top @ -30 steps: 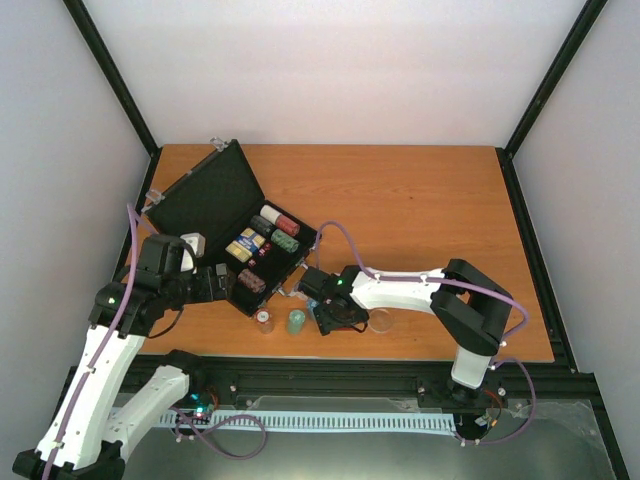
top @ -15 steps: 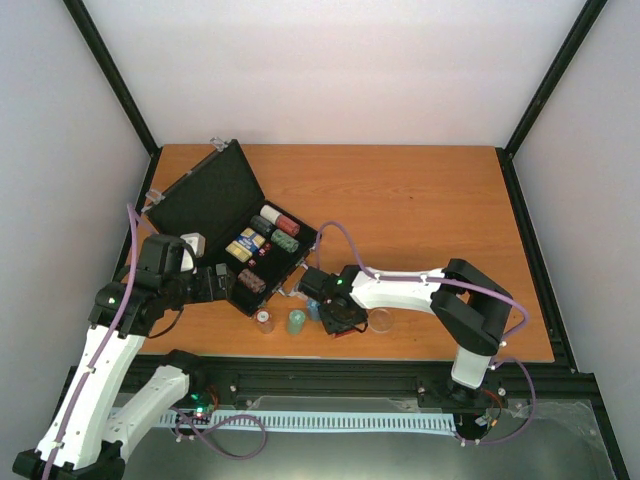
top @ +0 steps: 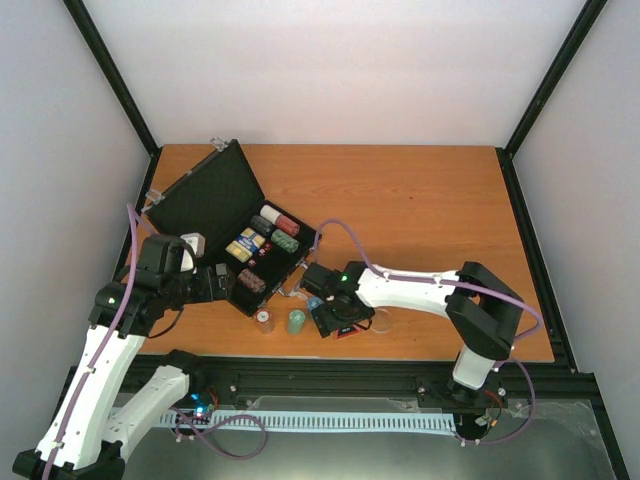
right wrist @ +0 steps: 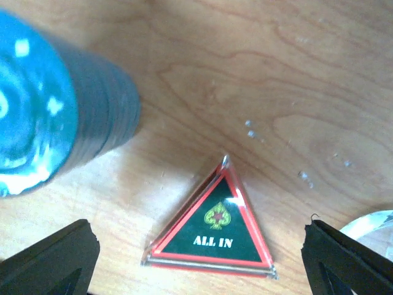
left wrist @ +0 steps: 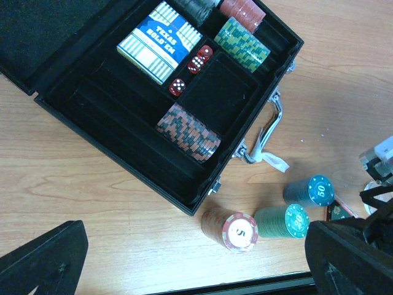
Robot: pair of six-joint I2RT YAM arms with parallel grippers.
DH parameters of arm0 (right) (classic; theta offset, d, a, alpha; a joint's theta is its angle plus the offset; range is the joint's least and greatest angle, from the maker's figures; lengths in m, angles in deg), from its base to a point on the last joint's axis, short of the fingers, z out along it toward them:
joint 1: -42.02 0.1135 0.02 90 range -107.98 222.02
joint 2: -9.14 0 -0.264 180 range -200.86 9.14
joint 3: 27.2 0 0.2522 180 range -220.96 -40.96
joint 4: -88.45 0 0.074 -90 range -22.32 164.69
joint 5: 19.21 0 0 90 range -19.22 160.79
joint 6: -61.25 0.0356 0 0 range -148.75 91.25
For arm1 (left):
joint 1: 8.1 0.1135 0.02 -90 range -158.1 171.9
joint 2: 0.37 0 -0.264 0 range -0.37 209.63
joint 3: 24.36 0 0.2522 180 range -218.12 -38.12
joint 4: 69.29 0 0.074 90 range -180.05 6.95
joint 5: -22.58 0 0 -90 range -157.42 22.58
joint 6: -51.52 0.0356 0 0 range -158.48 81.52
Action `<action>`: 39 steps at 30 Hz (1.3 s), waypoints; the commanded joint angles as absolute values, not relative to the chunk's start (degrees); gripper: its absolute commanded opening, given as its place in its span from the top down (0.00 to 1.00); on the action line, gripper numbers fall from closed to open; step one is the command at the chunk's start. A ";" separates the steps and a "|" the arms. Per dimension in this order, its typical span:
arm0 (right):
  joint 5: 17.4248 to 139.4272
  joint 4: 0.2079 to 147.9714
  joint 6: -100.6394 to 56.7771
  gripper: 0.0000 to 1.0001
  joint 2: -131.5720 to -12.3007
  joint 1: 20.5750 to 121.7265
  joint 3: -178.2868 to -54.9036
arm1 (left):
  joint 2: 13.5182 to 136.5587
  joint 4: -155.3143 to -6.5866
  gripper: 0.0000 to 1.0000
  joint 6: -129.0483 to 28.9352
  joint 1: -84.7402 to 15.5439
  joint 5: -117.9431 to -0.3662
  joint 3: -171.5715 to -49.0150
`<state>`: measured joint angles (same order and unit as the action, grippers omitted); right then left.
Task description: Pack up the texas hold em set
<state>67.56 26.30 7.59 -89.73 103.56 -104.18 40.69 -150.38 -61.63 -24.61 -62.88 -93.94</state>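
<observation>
The black case [top: 205, 198] lies open at the left, its tray [left wrist: 123, 173] holding a card deck [left wrist: 159, 41], red dice [left wrist: 190, 69] and chip stacks, one brown-red [left wrist: 187, 130]. In front of it on the table stand a red stack [left wrist: 232, 228], a green stack [left wrist: 282, 221] and a blue stack [right wrist: 55, 110]. The black "ALL IN" triangle [right wrist: 212, 227] lies flat between the fingers of my open right gripper [right wrist: 196, 264], untouched. A clear disc [right wrist: 374, 224] lies just right of it. My left gripper [left wrist: 196, 264] hovers open and empty to the left of the red stack.
The case's silver handle [left wrist: 270, 126] juts toward the loose stacks. The table's front edge and black rail [left wrist: 245, 286] run just in front of the stacks. Bare wood [top: 420, 210] stretches across the right and far side.
My right gripper has shifted slightly toward the front over the triangle and its elbow has swung right. The left arm has not moved.
</observation>
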 commanded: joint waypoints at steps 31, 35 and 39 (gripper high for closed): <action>72.51 30.54 4.68 0.18 -89.15 103.99 -96.19 | 40.78 -150.22 0.00 -61.53 -24.89 -63.20 -93.16; 71.83 29.82 5.13 0.28 -88.71 103.99 -95.85 | 40.91 -149.92 0.00 -61.59 -24.89 -62.96 -93.02; 71.39 29.51 5.40 0.37 -88.55 103.99 -96.07 | 40.76 -149.76 0.00 -61.59 -24.89 -62.93 -92.75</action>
<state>71.60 29.89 4.66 -88.20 103.56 -97.36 40.87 -150.34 -61.63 -24.61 -62.92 -92.86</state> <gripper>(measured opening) 0.671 0.997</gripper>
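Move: Just behind and to the right of the right hand, about 2 cm back, 2 cm right and 3 cm below, lies the ALL IN triangle. The blue chip stack stands level with the hand some 5 cm to its left, the green stack about 9 cm left and 2 cm back, and the clear disc roughly 10 cm right and 1 cm back. From the left hand the triangle is some 27 cm right, 4 cm back and 20 cm below. Drawing back about 2.5 cm and a little to the right, off the triangle's forward tip and away from the blue stack, the right hand also sinks some 2 cm until its open fingers straddle the triangle's wide base. There it stays and the fingers close from nearly wide open to about two thirds, right up to the two rear corners; a firm grip can't be made out. ##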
